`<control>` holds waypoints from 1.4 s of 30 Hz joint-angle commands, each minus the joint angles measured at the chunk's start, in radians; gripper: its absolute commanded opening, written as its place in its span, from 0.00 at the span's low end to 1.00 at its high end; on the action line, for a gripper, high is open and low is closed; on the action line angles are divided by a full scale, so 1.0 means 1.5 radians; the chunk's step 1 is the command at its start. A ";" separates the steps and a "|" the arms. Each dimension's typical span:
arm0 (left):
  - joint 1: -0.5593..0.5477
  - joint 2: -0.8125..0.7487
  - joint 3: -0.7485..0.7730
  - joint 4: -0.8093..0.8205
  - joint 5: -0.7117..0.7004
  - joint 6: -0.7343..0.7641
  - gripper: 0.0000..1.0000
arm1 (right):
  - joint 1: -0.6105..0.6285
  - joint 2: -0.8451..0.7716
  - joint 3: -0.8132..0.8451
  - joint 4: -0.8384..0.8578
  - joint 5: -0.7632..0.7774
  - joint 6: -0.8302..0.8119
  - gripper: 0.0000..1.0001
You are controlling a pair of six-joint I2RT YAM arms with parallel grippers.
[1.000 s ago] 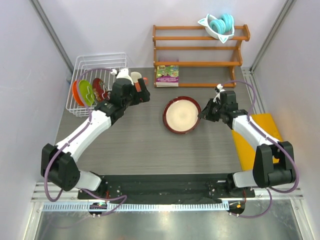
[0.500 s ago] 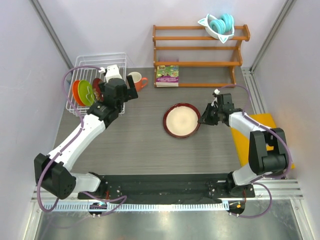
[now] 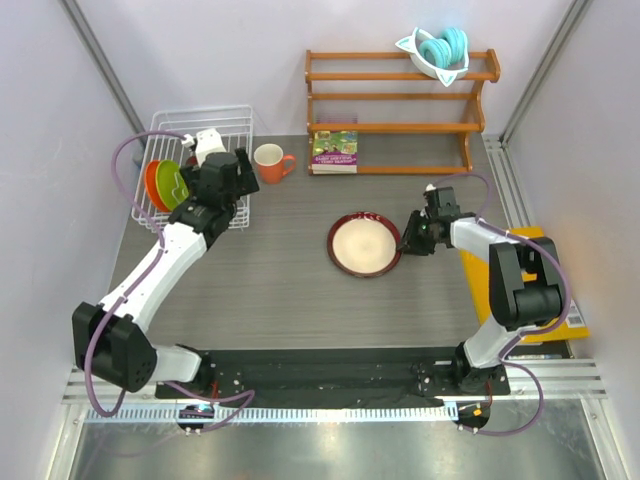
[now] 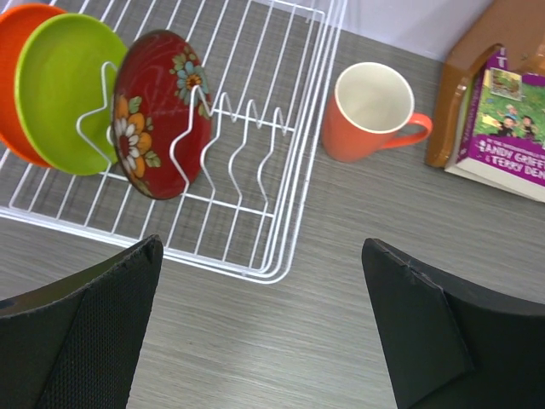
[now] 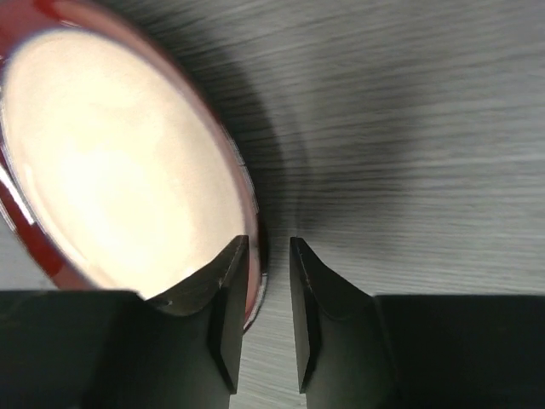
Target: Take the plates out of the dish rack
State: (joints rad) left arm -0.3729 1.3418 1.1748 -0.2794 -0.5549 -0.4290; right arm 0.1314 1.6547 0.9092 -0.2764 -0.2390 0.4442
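The dark red plate (image 3: 364, 244) with a cream face lies flat on the table; it fills the left of the right wrist view (image 5: 111, 162). My right gripper (image 3: 404, 238) straddles its right rim (image 5: 266, 247), jaws a narrow gap apart, with table showing between the rim and the outer finger. The white wire dish rack (image 3: 200, 118) stands at the back left. In its slots (image 4: 281, 145) stand the orange plate (image 4: 17, 51), the lime green plate (image 4: 60, 94) and a dark red flowered dish (image 4: 153, 111). My left gripper (image 4: 262, 247) is wide open and empty, above the rack's near right corner (image 3: 215, 185).
An orange mug (image 4: 370, 111) stands just right of the rack, also in the top view (image 3: 268, 160). A book (image 3: 334, 152) lies before the wooden three-tier shelf (image 3: 400, 97), which carries a white bowl with teal rings (image 3: 437, 50). A yellow mat (image 3: 500, 290) lies at the table's right edge.
My left arm has swung back and left to the rack, uncovering the mug. The dark red plate has come slightly nearer and now lies flat, with my right gripper still at its rim.
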 commanded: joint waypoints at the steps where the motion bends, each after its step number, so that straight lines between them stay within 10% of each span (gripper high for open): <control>1: 0.027 0.004 -0.004 0.028 -0.017 0.007 0.99 | -0.002 -0.012 0.022 -0.013 0.072 -0.004 0.36; 3: 0.042 0.012 -0.004 0.031 -0.012 0.007 1.00 | -0.001 -0.018 0.020 -0.014 0.090 -0.001 0.52; 15: 0.123 0.141 0.048 0.071 -0.106 0.042 0.99 | -0.001 -0.140 0.029 -0.040 0.118 -0.023 0.62; 30: 0.271 0.289 0.152 0.063 0.107 0.024 0.99 | -0.001 -0.106 0.039 -0.045 0.093 -0.033 0.65; 42: 0.303 0.332 0.176 0.088 0.178 0.019 0.65 | -0.001 -0.078 0.045 -0.045 0.081 -0.036 0.64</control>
State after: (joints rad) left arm 0.0753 1.8542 1.3895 -0.2092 -0.3279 -0.3927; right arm 0.1307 1.5215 0.9382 -0.3485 -0.1032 0.4042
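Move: The floral plate, still standing in the dish rack, is about 12 cm ahead of the left hand, 11 cm to its left and 16 cm below. The green plate stands some 7 cm farther left of it, the orange one about 12 cm; the mug is 17 cm ahead of the hand, 5 cm right and 21 cm below. From the right hand, the cream plate on the table centres about 10 cm left and 1 cm ahead, while the floral plate is roughly 53 cm left, 18 cm ahead and 8 cm higher. The floral plate is reached from above: the wide-open left hand sweeps about 15 cm left, sinking some 13 cm and going 10 cm forward, tipping down about 15 degrees and turning a little counter-clockwise, then starts closing with the plate's rim between its fingers. The right hand opens further and backs off the cream plate's edge, a little right, then up, settling about 4 cm higher. ##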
